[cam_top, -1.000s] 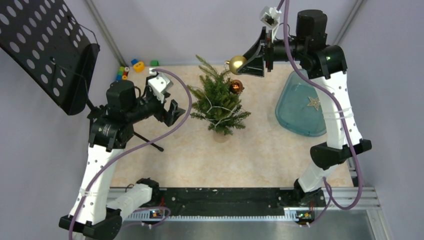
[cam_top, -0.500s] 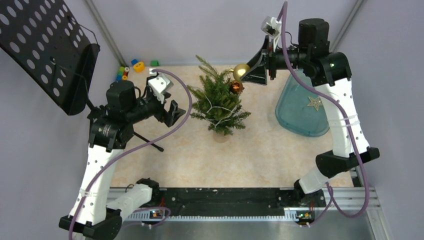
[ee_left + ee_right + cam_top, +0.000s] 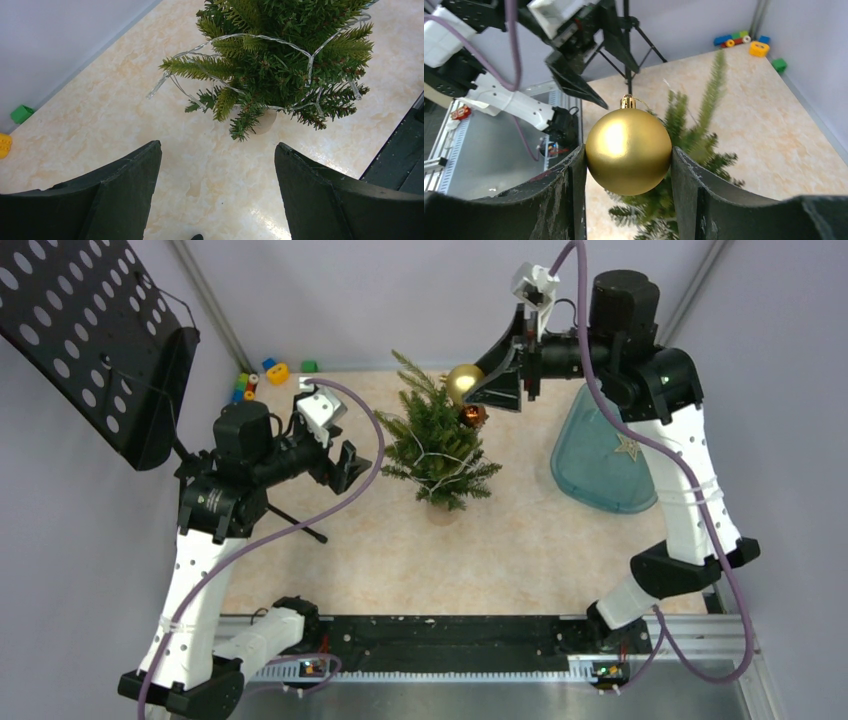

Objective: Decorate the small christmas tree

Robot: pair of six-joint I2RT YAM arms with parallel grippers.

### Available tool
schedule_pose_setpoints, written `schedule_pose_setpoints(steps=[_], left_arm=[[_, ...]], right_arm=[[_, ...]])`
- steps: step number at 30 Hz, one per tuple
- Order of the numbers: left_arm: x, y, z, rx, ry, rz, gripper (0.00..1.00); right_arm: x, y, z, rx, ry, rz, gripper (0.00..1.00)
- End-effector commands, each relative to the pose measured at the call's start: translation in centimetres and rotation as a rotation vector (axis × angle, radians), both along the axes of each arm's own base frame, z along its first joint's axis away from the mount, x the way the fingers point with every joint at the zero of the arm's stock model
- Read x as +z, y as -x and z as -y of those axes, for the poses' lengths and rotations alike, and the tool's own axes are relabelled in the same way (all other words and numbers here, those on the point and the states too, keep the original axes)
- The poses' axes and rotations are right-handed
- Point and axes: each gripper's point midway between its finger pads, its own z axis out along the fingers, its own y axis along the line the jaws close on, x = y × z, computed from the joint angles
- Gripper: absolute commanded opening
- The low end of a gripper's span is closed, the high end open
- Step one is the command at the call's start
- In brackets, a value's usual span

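Note:
The small christmas tree (image 3: 437,445) stands mid-table, green with a clear light string (image 3: 240,40) wound round it and a copper-red bauble (image 3: 473,415) hanging on its right side. My right gripper (image 3: 470,386) is shut on a gold bauble (image 3: 462,381), held high at the tree's upper right; its cap and hanging loop (image 3: 628,102) point away from the fingers (image 3: 574,190). The tree (image 3: 684,150) shows blurred behind the bauble (image 3: 628,150). My left gripper (image 3: 352,464) hangs open and empty left of the tree (image 3: 280,65).
A translucent blue tub (image 3: 603,455) at the right holds a glittery star (image 3: 628,446). Coloured toy blocks (image 3: 262,375) lie at the back left corner. A black perforated music stand (image 3: 90,335) rises at the left, its tripod legs (image 3: 298,523) on the table.
My right gripper carried the gold bauble slightly right and to the front, then left again and a little higher, close over the tree's top right. The left arm has not moved.

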Motion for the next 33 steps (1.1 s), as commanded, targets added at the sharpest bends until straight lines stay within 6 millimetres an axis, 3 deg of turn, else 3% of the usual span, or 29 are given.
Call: schedule_pose_setpoints(steps=[1,6,10,14,23,28,33], left_arm=[[1.1,-0.1,0.1,-0.015,0.01,0.057,0.88],[1.1,0.0,0.2,-0.018,0.011,0.058,0.88],[1.0,0.0,0.2,-0.021,0.011,0.055,0.88],[0.9,0.1,0.3,-0.026,0.013,0.052,0.88],[0.9,0.3,0.2,-0.024,0.013,0.06,0.88],[0.9,0.3,0.2,-0.028,0.013,0.06,0.88],[0.9,0.2,0.3,-0.033,0.015,0.058,0.88]], right_arm=[[3.4,4.0,-0.9,0.029,-0.059,0.099,0.0],[1.6,5.4,-0.8,0.004,-0.013,0.07,0.0],[-2.0,5.2,0.2,-0.087,0.064,0.028,0.0],[-3.4,5.3,0.2,-0.089,0.089,-0.014,0.0],[-3.2,4.6,-2.2,-0.047,0.086,-0.022,0.0],[-3.4,3.7,-2.1,-0.091,0.1,-0.012,0.0],[-1.1,3.8,-1.9,-0.105,0.052,0.029,0.0]])
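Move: The right hand holds the gold bauble high by the tree: the tree's middle lies roughly 9 cm ahead, 4 cm left and 24 cm below. The copper bauble hangs about 8 cm ahead, 2 cm right and 18 cm below; the light string's near loops are about 2 cm ahead, 3 cm left, 24 cm down. From the left hand, the tree's middle is some 10 cm ahead, 15 cm right, 12 cm down. The right hand draws the pinched gold bauble back about 5 cm, then down 5 by the tree, edging forward-left. ##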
